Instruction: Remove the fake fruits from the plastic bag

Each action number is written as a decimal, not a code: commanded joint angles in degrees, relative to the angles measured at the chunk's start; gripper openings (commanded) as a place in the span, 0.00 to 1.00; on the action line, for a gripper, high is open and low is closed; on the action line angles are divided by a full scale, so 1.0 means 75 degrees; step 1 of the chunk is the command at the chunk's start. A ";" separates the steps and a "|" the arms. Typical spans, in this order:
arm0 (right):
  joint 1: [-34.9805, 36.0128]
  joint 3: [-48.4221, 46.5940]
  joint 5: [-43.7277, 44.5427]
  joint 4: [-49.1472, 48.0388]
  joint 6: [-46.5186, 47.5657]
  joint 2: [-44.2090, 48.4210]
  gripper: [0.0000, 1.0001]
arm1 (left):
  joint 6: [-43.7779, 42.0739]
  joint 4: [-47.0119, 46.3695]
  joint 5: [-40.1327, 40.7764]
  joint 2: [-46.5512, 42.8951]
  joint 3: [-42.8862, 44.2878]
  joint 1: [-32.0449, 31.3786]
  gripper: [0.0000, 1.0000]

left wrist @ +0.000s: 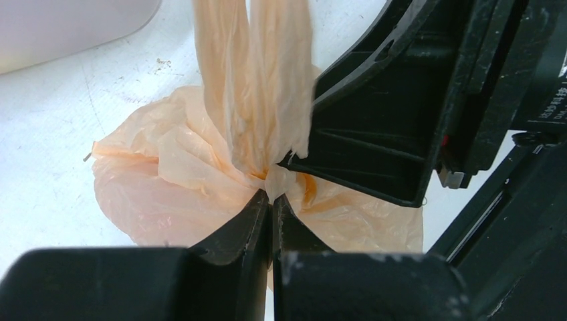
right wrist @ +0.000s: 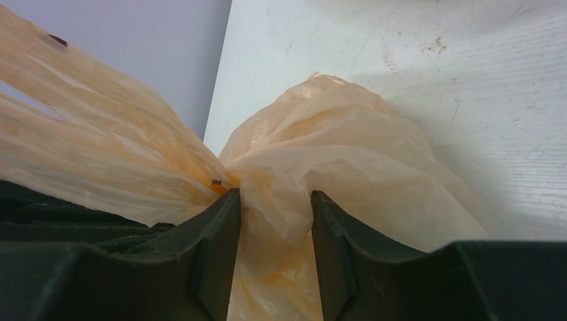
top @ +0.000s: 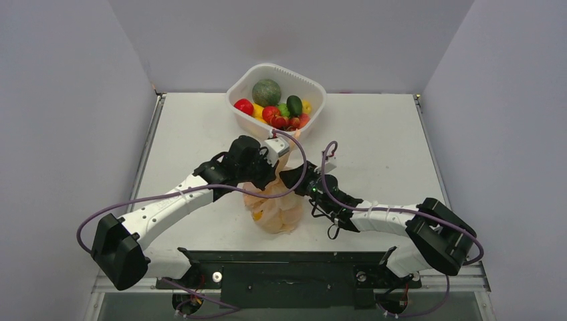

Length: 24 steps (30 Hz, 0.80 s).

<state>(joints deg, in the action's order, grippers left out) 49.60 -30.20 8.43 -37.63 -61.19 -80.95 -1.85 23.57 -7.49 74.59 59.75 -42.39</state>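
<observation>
The peach-orange plastic bag [top: 277, 210] lies bunched on the white table between the two arms, its handles pulled up. My left gripper [left wrist: 271, 197] is shut on the bag's gathered neck [left wrist: 267, 167], and in the top view it [top: 269, 179] sits over the bag's top. My right gripper [right wrist: 274, 194] comes in from the right, jaws apart, with a loose fold of bag [right wrist: 348, 154] bulging between the fingers. It [top: 289, 179] is close against the left one. An orange-yellow patch [top: 257, 215] shows through the film; fake fruits inside the bag are otherwise hidden.
A white rounded tub [top: 314, 83] stands at the back of the table, holding a dark-green melon [top: 266, 91] and several red, yellow and green fruits. Grey walls close in the table on three sides. Purple cables loop off both arms.
</observation>
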 commanded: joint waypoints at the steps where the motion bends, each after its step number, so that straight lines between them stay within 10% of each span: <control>1: 0.0124 -0.0145 -0.0258 -0.0801 -0.0086 0.0019 0.34 | -0.0007 -0.0583 0.0007 -0.0154 0.0101 -0.0027 0.00; 10: 0.0107 0.0127 -0.0109 -0.0345 0.0287 0.0894 0.01 | 0.0051 -0.0633 0.1242 -0.0205 0.0054 -0.0015 0.00; 18: 0.0049 0.0159 0.0447 0.1108 0.1157 0.2065 0.00 | 0.0197 -0.1352 0.4980 -0.0921 -0.0474 0.0004 0.00; 24: -0.0304 0.0497 0.0752 0.1715 0.1443 0.2822 0.00 | 0.0194 -0.1985 0.5699 -0.1603 -0.0973 0.0024 0.00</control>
<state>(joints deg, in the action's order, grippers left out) 49.45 -28.36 9.93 -28.12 -53.69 -63.86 -0.08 14.13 23.09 66.46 53.69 -43.40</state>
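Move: The loose fold of the plastic bag's neck lies almost between the right hand's half-open fingers, about 1 cm ahead and 1 cm left of them. From the left hand, already shut on the same neck, the fold is about 1 cm ahead and 2 cm right. The bag's full belly sits some 8 cm back, 2 cm right and 9 cm below the left hand; the white bin's middle is roughly 27 cm ahead, 2 cm right and 10 cm lower. The bag's neck is pinched and pulled between both hands: the right fingers close on the fold, then lift it about 5 cm while drawing right and slightly back. The left keeps its grip, waits at first, then pulls away left, forward and up, swinging some 25 degrees counter-clockwise as its fingers tip upward. ##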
